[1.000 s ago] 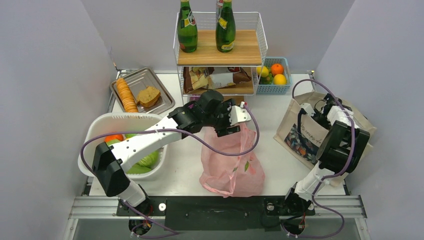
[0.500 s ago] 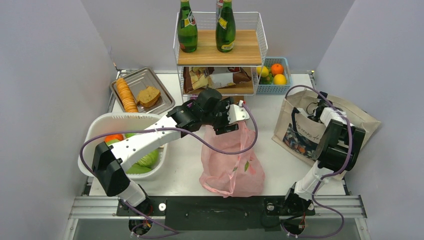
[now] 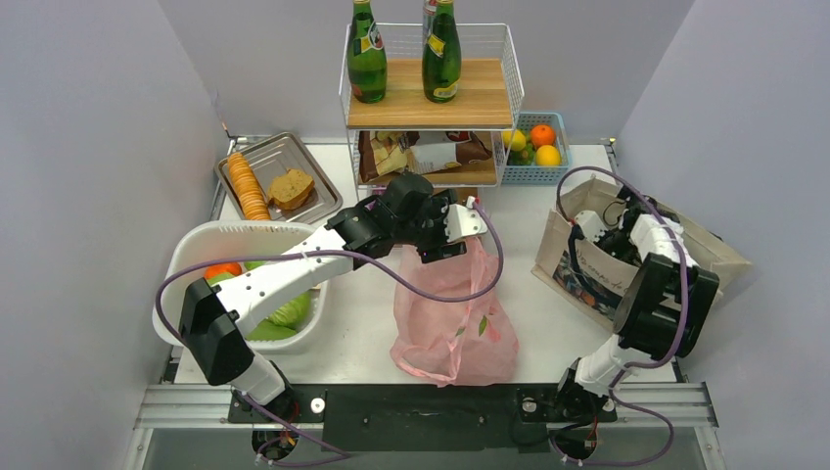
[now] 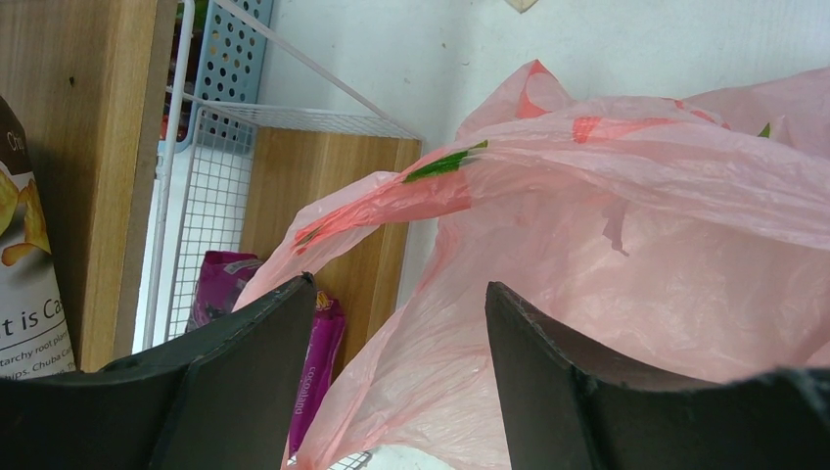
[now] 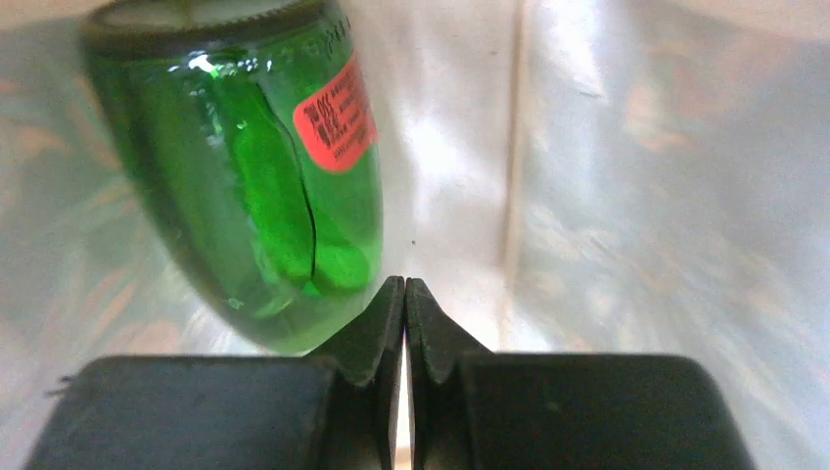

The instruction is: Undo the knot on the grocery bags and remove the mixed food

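Note:
The pink grocery bag [image 3: 452, 318] lies crumpled mid-table, its top pulled up toward the rack. My left gripper [image 3: 445, 253] hovers over that top, open. In the left wrist view the gripper [image 4: 399, 284] has loose pink film [image 4: 626, 255] hanging between its spread fingers, ungripped. No distinct knot shows. My right gripper [image 3: 592, 230] is down inside the beige tote [image 3: 587, 269]. In the right wrist view it [image 5: 404, 284] is shut on nothing. A green glass bottle [image 5: 245, 166] with a red label lies just left of its tips. A purple snack packet [image 4: 315, 357] lies by the rack's foot.
A white tub [image 3: 196, 250] with fruit and greens stands at left. Behind it is a metal tray [image 3: 323, 201] of crackers and bread. A wire rack [image 3: 431, 108] carries two green bottles at the back. A blue basket [image 3: 561, 174] of fruit sits beside it.
The right gripper has gone from open to shut inside the tote, and the arm and tote have shifted slightly. The left arm and pink bag have stayed still.

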`<state>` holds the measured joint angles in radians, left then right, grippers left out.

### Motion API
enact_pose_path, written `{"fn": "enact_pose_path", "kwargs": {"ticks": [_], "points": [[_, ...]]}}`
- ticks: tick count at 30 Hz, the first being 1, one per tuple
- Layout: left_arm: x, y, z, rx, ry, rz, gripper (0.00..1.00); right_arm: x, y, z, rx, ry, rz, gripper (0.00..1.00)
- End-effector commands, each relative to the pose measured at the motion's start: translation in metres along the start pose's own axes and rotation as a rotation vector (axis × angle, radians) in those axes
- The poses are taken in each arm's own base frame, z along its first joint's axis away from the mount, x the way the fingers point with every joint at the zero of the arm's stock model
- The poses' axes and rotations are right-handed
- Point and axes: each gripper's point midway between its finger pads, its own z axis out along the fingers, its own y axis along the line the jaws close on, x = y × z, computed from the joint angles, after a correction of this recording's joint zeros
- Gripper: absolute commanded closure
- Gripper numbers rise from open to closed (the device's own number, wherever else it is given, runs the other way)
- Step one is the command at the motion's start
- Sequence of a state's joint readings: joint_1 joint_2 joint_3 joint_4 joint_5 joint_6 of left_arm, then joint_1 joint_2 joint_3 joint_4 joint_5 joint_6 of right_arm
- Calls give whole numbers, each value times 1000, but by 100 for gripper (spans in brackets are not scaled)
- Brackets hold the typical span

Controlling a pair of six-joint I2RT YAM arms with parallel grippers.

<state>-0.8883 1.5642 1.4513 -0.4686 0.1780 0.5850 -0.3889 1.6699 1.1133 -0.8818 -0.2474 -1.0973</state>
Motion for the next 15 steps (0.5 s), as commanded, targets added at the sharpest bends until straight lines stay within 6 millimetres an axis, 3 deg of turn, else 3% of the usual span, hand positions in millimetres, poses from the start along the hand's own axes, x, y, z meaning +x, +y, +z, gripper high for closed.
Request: {"fn": "enact_pose_path", "kwargs": {"ticks": [1,15], "points": [[-20,13,-16,-57,-76,15,38,-30,0,-55,42,-195,7,100],[-34,17,-21,-84,-155,-7,38,-27,14,-124,46,-377,21,100]]}}
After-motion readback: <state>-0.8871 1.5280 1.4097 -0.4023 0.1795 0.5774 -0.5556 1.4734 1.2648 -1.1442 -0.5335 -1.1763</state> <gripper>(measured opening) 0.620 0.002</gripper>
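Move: The green bottle lies in the tote, its middle about 6 cm left, 2 cm ahead and a touch below my right hand. The tote stands around this hand, its middle some 4 cm to the right; the pink bag is about 35 cm left and 12 cm back, the blue basket 17 cm left and 24 cm ahead. From my left hand the bottle is roughly 29 cm right, 2 cm ahead and 21 cm down. With nothing between its shut fingers, I draw my right hand up off the green bottle by about 10 cm, fast at first and then slowing, nearly straight up inside the tote. The fingers stay closed while the wrist tilts some 15 degrees, turning the tips to point more forward and left. ##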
